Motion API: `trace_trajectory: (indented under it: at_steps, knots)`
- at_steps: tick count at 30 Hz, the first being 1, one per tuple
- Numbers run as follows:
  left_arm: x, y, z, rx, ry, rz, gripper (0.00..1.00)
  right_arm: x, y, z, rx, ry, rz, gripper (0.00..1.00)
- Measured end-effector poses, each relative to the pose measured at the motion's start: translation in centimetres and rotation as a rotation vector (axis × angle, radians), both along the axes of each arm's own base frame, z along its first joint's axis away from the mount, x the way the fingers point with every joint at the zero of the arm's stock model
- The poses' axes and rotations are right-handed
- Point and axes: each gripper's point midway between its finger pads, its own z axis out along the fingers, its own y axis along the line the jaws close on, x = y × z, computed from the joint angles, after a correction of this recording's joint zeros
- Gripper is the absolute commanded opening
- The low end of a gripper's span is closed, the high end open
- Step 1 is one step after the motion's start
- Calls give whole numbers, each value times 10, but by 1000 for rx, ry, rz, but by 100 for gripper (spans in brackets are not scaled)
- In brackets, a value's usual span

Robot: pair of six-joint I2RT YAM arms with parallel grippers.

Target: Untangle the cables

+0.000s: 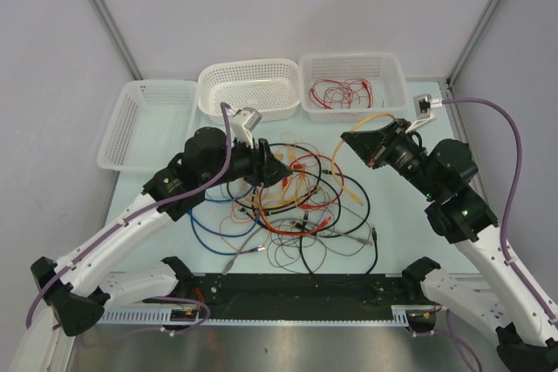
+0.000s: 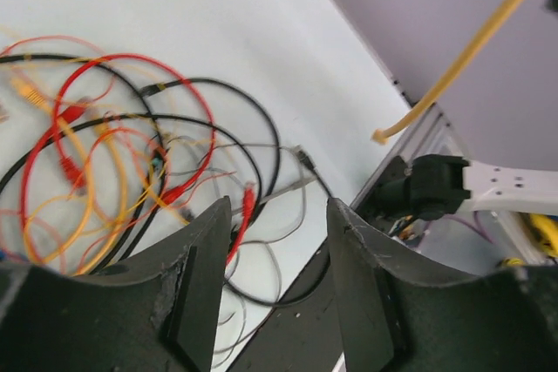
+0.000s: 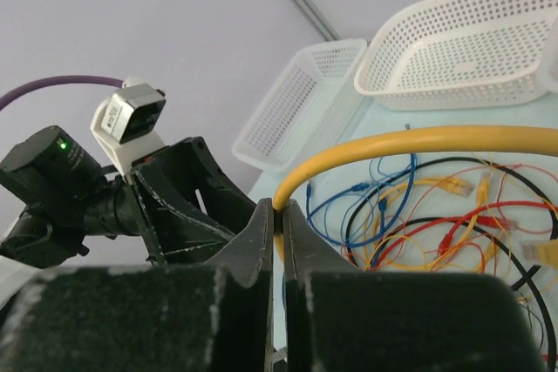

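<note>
The cables [image 1: 292,193] lie in a tangled heap of red, orange-yellow, blue, black and grey loops in the middle of the table. My right gripper [image 1: 347,140] hangs above the heap's right side, shut on a thick yellow cable [image 1: 377,117]. In the right wrist view the yellow cable [image 3: 418,140] arches away from the closed right gripper [image 3: 281,212]. My left gripper [image 1: 283,173] hovers over the heap's upper left part. In the left wrist view the left gripper [image 2: 279,215] is open with nothing between its fingers, red and black loops [image 2: 131,141] below, and the lifted yellow cable [image 2: 475,45] hanging at upper right.
Three white baskets stand along the back: left [image 1: 148,124], middle [image 1: 248,89], and right [image 1: 394,76] with a red cable [image 1: 340,93] inside. A black rail [image 1: 296,289] runs along the near edge between the arm bases.
</note>
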Motion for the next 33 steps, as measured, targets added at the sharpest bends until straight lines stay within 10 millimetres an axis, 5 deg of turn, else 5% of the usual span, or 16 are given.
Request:
trace_trajectory:
  at_steps: [10,17,20,21,24,25,27,28,33]
  knots:
    - [-13,-34,43,-228,-84,-160,57,6,29,-46,-94,150,95,0]
    - [-19,-66,32,-234,-76,-240,52,0,50,-59,-115,189,158,0]
    - [-15,-71,24,-220,-65,-238,35,-2,56,-63,-119,202,178,0]
    - [-13,-72,22,-216,-64,-233,18,-4,58,-63,-119,205,185,0]
    - [-7,-72,19,-204,-75,-206,0,-7,60,-62,-114,206,194,1]
    - [-6,-71,19,-204,-78,-201,0,-7,61,-62,-114,207,194,33]
    - [-4,-71,19,-201,-82,-188,0,-7,60,-62,-113,210,192,70]
    - [-2,-71,18,-198,-83,-178,0,-7,60,-62,-113,210,192,99]
    - [14,-62,12,-164,-89,-83,0,-6,46,-62,-121,213,119,100]
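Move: The orange cable, pinched high up in the right gripper, is about 14 cm right of the left gripper, 3 cm ahead and 9 cm above. Seen from the right gripper, the half-open left fingers that the cable is carried to lie some 14 cm left, 3 cm back and 9 cm lower. Beneath the left gripper the cable tangle centres about 27 cm down, 2 cm ahead and 3 cm right; a red plug lies at that depth, 5 cm back and 9 cm right. Bring the left gripper about 7 cm right in a small arc, up then down, to the orange cable beside the right fingertips, and shut its fingers on the cable. Meanwhile lower the right gripper some 6 cm and carry it as far left, tipping its fingers down slightly; once the left holds, open the right wide, ease it back right, and draw the left slightly forward. ##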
